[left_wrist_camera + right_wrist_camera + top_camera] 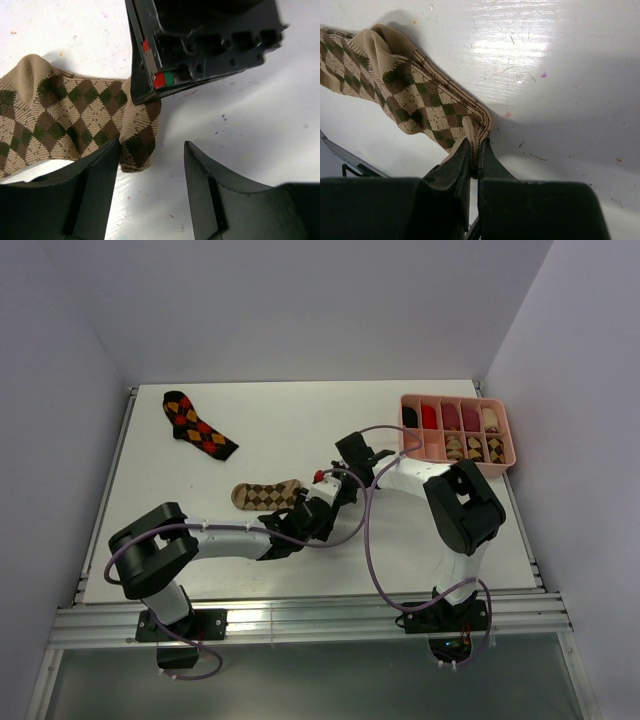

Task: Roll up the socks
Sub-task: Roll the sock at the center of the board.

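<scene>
A tan, brown and cream argyle sock lies flat at mid-table. My right gripper is shut on the folded edge of the sock at one end. My left gripper hovers open around that end of the sock; its left finger overlaps the fabric and bare table shows beside it between the jaws. In the top view the left gripper and right gripper meet at the sock's right end. A black, red and orange argyle sock lies flat at the far left.
A pink compartment tray holding several rolled socks stands at the back right. The right gripper's black body fills the top of the left wrist view, close above the left fingers. White walls enclose the table on three sides.
</scene>
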You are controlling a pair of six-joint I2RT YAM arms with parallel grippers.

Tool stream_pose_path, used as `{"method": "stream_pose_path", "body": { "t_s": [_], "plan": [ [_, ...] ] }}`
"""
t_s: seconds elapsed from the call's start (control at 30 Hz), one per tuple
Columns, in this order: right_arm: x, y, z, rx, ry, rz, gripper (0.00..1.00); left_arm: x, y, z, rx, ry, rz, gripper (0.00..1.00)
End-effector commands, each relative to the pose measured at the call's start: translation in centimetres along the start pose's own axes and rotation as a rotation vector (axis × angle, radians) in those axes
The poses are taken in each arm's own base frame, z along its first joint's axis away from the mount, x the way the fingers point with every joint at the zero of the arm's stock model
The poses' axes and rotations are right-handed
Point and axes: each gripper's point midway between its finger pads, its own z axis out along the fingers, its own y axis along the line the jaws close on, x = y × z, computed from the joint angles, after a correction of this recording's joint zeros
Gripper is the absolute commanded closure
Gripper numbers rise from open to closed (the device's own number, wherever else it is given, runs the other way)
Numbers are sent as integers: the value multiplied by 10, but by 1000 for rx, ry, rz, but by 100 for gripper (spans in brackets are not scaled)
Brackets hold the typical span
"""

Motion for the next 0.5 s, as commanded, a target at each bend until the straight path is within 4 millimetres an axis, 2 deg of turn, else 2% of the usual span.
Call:
{"method": "stream_pose_path", "body": {
  "t_s": [0.0, 0.1, 0.3, 0.4, 0.43, 0.47],
  "plan": [
    [-3, 7, -2, 10, -3, -22, 100, -18, -1, 4, -37, -61, 23, 42],
    [-1, 6, 0, 10, 5, -18, 100, -8, -2, 8, -43, -38, 30, 44],
    [1, 7, 1, 2, 20, -7, 100, 28, 3, 19, -68, 59, 47, 52],
    [2, 8, 2, -4, 28, 1, 100, 41, 6, 20, -84, 92, 47, 70],
    [3, 10, 1, -11, 29, -1, 100, 43, 6, 21, -87, 98, 43, 79],
    [4, 11, 1, -19, 32, 2, 100, 44, 7, 20, -90, 101, 41, 83]
  ]
}}
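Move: The near corner of the folded end of the center sock sits almost under my open left fingers, about 4 cm below and a centimetre to their left. The far corner, pinched by my right fingers, is some 4 cm ahead of my left hand and 3 cm below it. The flat sock body lies about 13 cm left and 3 cm ahead. From my right hand the near corner is roughly 4 cm back, 1 cm left and 2 cm down. I lower my left hand nearly straight down, about 3.5 cm with barely a centimetre of drift left, its open fingers coming down on either side of the near corner of the folded end. On the way down I close them, mostly late, and pinch the fabric. My right hand stays put and keeps its pinch on the far corner. ##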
